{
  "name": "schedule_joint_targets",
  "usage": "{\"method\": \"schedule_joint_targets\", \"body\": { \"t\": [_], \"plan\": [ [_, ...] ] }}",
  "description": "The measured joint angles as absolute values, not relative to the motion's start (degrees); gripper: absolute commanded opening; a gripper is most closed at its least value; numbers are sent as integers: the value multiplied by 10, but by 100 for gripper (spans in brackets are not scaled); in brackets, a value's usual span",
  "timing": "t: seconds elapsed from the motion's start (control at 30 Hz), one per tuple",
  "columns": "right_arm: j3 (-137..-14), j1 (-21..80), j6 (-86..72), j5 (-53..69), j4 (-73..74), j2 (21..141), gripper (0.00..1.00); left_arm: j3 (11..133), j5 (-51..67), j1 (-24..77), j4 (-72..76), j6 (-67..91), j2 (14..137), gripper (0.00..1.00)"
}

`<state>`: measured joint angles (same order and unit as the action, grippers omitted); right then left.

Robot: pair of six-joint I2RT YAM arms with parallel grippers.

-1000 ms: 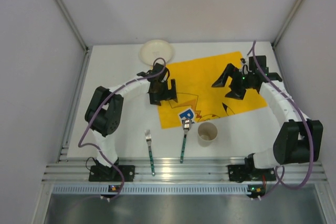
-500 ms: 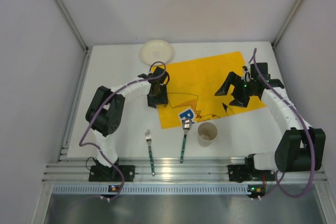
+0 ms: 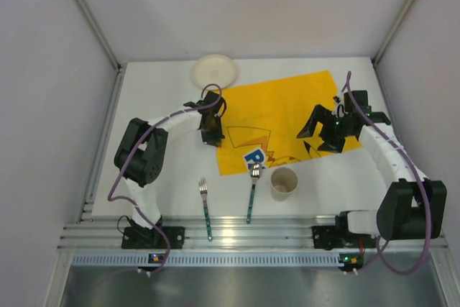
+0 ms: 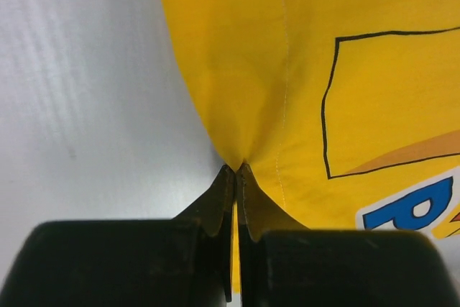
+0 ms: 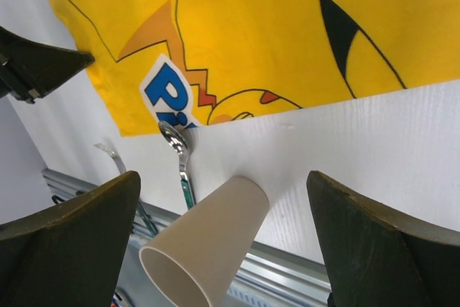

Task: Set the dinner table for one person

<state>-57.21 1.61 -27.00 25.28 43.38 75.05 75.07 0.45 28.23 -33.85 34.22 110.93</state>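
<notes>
The white dinner table (image 3: pixel 158 98) holds a yellow cartoon-print placemat (image 3: pixel 287 109) lying askew. My left gripper (image 3: pixel 210 136) is shut on the placemat's left edge; in the left wrist view the cloth (image 4: pixel 302 70) puckers into the closed tips of the gripper (image 4: pixel 237 168). My right gripper (image 3: pixel 325 133) is open and empty above the placemat's right part. In the right wrist view the gripper (image 5: pixel 223 177) spreads wide over a beige paper cup (image 5: pixel 205 246) that stands on the table below the placemat (image 5: pixel 251 26).
A cream plate (image 3: pixel 214 70) sits at the back left. A fork (image 3: pixel 205 206) and a spoon (image 3: pixel 252 190) with green handles lie near the front, the spoon's bowl touching the placemat. The cup (image 3: pixel 284 182) stands beside them. The ribbed rail (image 3: pixel 237 234) runs along the near edge.
My left gripper has closed from open onto the placemat's left edge and shifted slightly left. My right gripper has drifted a little right and toward the near edge, still open.
</notes>
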Motion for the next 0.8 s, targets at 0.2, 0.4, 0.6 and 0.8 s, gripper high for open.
{"method": "schedule_joint_targets", "body": {
  "t": [0.2, 0.4, 0.6, 0.8],
  "plan": [
    [-566, 16, -269, 253, 434, 750, 100, 669, -3, 198, -328, 336, 1046, 0],
    [-559, 16, -266, 256, 433, 750, 100, 638, -40, 143, -350, 312, 1016, 18],
    [-558, 16, -265, 262, 433, 750, 100, 634, -70, 143, -381, 295, 999, 78],
    [-551, 16, -260, 267, 432, 749, 100, 629, -87, 171, -435, 328, 899, 87]
  ]
}}
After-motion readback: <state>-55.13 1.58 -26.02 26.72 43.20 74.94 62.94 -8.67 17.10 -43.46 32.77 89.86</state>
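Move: The left hand, just above the table, already has the left edge of the yellow cloth pinched. The bare spot it is taken to lies about 13 cm to its left and some 2 cm back. The cloth's middle is roughly 25 cm to its right and 9 cm ahead, the fork about 23 cm back and 3 cm left, the plate some 31 cm ahead and 2 cm left. From the right hand that spot lies about 42 cm left, 5 cm ahead and 13 cm below. Keeping its pinch on the cloth's edge, the left hand drags it level along the table to the left, fast at first and then easing off, about 12 cm, turning some 10 degrees counter-clockwise. There the fingers open wide and let go as the hand eases back a few centimetres, then it lifts about 5 cm clear. ##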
